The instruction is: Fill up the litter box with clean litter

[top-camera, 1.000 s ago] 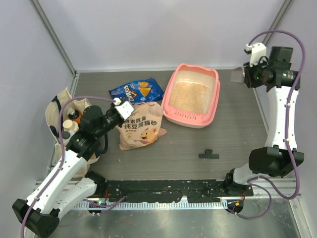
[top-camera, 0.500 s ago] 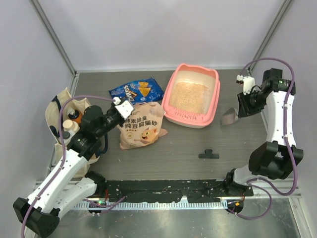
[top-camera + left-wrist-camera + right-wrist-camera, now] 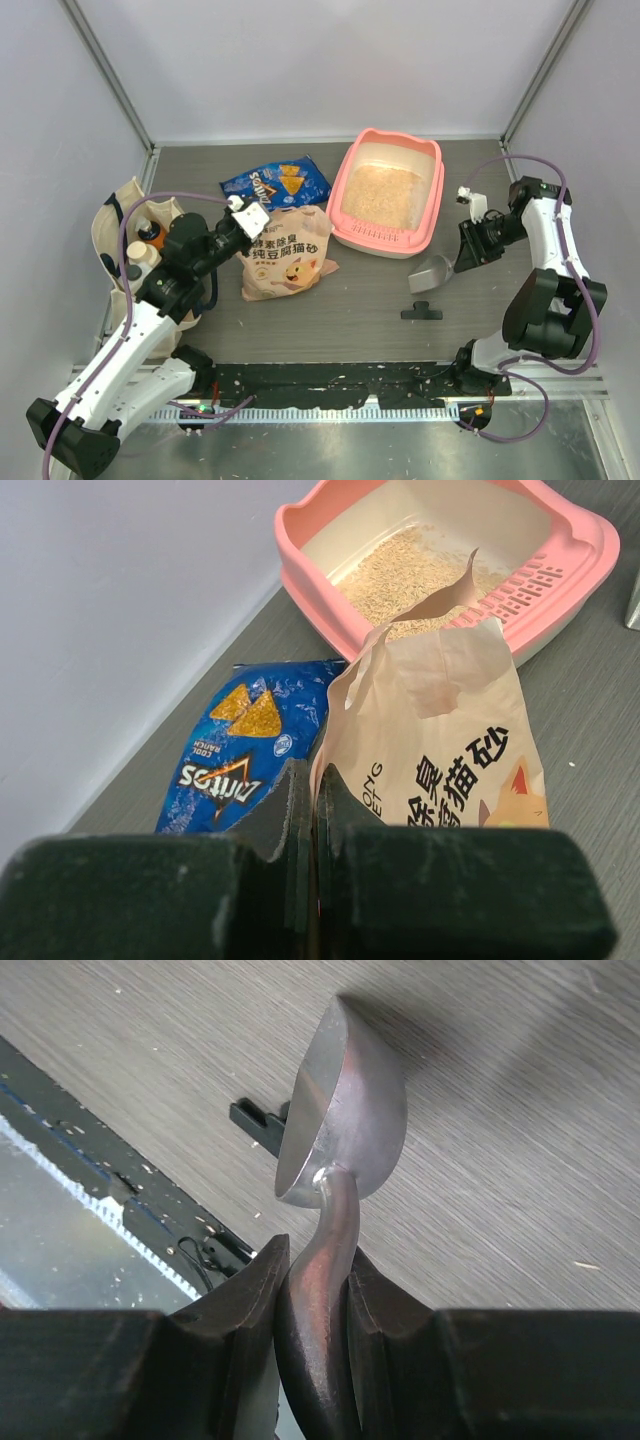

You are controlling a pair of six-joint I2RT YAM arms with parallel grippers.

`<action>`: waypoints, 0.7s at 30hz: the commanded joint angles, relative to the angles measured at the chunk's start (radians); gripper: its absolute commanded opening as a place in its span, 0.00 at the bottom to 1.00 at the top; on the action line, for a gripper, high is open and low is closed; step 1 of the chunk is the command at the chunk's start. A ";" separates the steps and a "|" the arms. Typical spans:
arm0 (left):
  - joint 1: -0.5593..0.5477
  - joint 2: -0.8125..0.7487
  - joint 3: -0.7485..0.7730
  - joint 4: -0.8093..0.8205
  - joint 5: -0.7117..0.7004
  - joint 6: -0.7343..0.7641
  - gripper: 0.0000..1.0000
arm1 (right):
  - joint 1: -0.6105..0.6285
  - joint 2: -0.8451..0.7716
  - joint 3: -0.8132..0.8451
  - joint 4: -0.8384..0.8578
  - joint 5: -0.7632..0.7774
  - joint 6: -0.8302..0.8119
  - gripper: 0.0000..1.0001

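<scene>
The pink litter box (image 3: 378,236) sits at the back centre with clean litter (image 3: 385,195) spread across its floor. The left wrist view shows its rim (image 3: 585,555) and the beige granules (image 3: 400,575). The beige cat-printed litter bag (image 3: 290,255) lies left of the box with its top torn open (image 3: 450,710). My left gripper (image 3: 255,226) is shut on the bag's upper edge (image 3: 314,775). My right gripper (image 3: 462,256) hangs low, right of the box, shut on the handle of a metal scoop (image 3: 430,272). The scoop's bowl (image 3: 345,1110) is just above the table and looks empty.
A blue Doritos bag (image 3: 277,183) lies behind the litter bag (image 3: 235,740). A cream tote bag (image 3: 125,225) with bottles stands at the left wall. A black clip (image 3: 421,312) lies on the table near the scoop (image 3: 255,1120). Walls enclose three sides.
The right arm swung down from high at the back right to low beside the litter box, bringing the scoop close to the table. The left arm and the bag stayed put.
</scene>
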 commanded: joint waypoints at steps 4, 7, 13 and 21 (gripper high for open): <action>-0.012 -0.022 0.023 0.189 0.018 -0.003 0.00 | -0.018 0.043 -0.033 -0.136 -0.026 -0.081 0.26; -0.012 -0.020 0.024 0.184 0.020 -0.006 0.00 | -0.027 0.026 -0.027 -0.067 0.028 -0.035 0.35; -0.012 -0.011 0.027 0.183 0.035 -0.031 0.00 | -0.048 -0.009 -0.032 0.105 0.220 0.021 0.55; -0.010 0.008 0.051 0.173 0.024 -0.066 0.00 | -0.073 -0.039 0.055 0.123 0.128 0.010 0.84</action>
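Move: My right hand holds the scoop by its handle, bowl hanging down to the left. The patch of bare table I'm putting it on is about 3 cm to the left, 2 cm back and some 10 cm below. The black clip lies about 7 cm left and 9 cm back, while the litter box's middle is roughly 17 cm ahead and 14 cm left. From my left hand, that patch is about 35 cm right, 6 cm back and 25 cm below. I ease my right hand down another centimetre with the scoop's bowl low over the table ahead of the black clip, then spread my fingers wide and let go of the handle. As they open I draw off to the right about 5 cm, still sinking a little, the fingers tipping some 10 degrees straighter down. ##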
